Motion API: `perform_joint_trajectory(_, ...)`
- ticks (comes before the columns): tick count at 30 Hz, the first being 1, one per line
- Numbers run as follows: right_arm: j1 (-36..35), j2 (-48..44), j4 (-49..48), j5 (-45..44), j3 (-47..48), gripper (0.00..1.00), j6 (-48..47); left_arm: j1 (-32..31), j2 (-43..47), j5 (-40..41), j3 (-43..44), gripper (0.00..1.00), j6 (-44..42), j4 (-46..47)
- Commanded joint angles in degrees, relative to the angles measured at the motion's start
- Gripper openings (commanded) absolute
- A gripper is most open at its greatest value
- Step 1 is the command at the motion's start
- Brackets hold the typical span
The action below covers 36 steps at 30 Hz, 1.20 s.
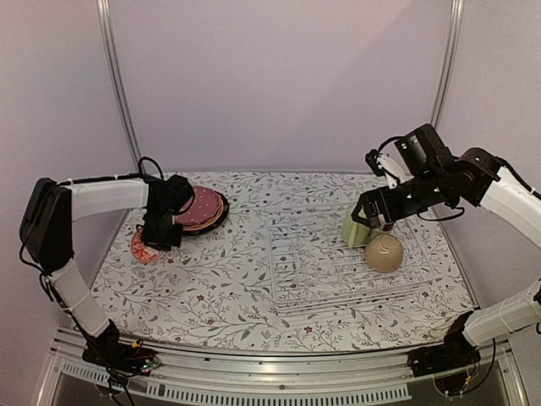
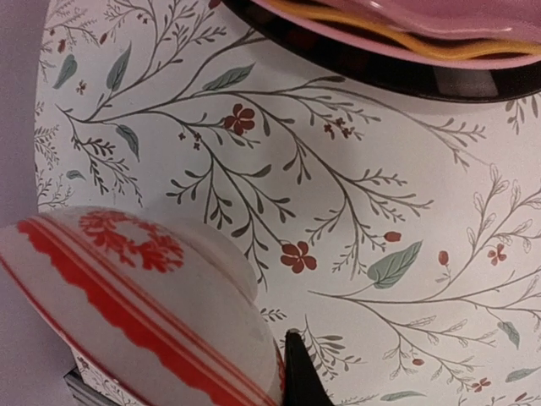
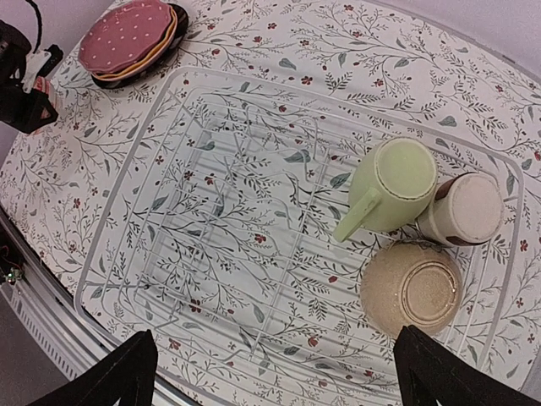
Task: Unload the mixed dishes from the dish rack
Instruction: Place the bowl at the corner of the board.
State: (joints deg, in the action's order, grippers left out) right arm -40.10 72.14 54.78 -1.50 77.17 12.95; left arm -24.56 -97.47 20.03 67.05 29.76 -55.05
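My left gripper (image 1: 159,235) is shut on the rim of the white-and-red patterned bowl (image 2: 127,313), which hangs tilted close over the tablecloth at the left. One dark finger (image 2: 301,372) shows beside the bowl; the other is hidden behind it. The stacked plates (image 1: 201,209), with the maroon dotted one on top, lie just behind. The white wire dish rack (image 3: 110,211) holds a pale green cup (image 3: 393,186), a small grey-white cup (image 3: 469,209) and an upturned tan bowl (image 3: 412,289) in its right end. My right gripper (image 3: 279,372) hovers open above the rack, holding nothing.
The floral tablecloth (image 1: 220,296) covers the table. Metal rails (image 1: 279,372) run along the near edge, and the booth walls stand close at the left, right and back. The left part of the rack (image 1: 313,262) holds no dishes.
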Motion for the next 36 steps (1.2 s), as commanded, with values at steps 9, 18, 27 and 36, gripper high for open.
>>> perform_joint_trajectory(9, 0.13, 0.11, 1.3, -1.14, -1.36, 0.99, -0.38, 1.06, -5.5, 2.01, 1.55, 0.0, -2.95, -1.42)
perform_joint_trajectory(18, 0.13, 0.61, 1.63, -0.97, -1.32, 0.99, -0.4, 0.67, -6.76, 1.17, 2.08, 0.23, -4.37, -2.23)
perform_joint_trajectory(27, 0.15, 0.24, 2.47, -1.45, -1.05, 0.99, -0.28, 0.1, -5.75, -0.03, 2.29, 0.36, -4.68, -1.99)
perform_joint_trajectory(36, 0.11, 1.31, 7.09, -6.4, -0.82, 0.99, -0.1, -1.62, -0.68, 0.61, 3.88, 0.76, -5.02, -3.0)
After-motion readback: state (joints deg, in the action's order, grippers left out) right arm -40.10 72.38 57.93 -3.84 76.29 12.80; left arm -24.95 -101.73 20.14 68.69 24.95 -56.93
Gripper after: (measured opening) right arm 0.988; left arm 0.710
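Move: The left gripper already pinches the tilted bowl by its right rim, its middle roughly 5 cm to the left of the hand and 2 cm below it. The setting-down spot at the board's corner is some 4 cm left, about 1 cm back and 7 cm below. The plate stack is about 16 cm ahead, 5 cm right and 6 cm below. From the idle right gripper that spot is roughly 47 cm left, 4 cm ahead and 26 cm below. Bring the left gripper down about 3 cm to set the pinched bowl on the board's near-left part, swinging the fingertips back towards the base by some 10 degrees. At the bottom, stop and open the fingers wide to let go of the rim, then begin lifting, about 1.5 cm. ##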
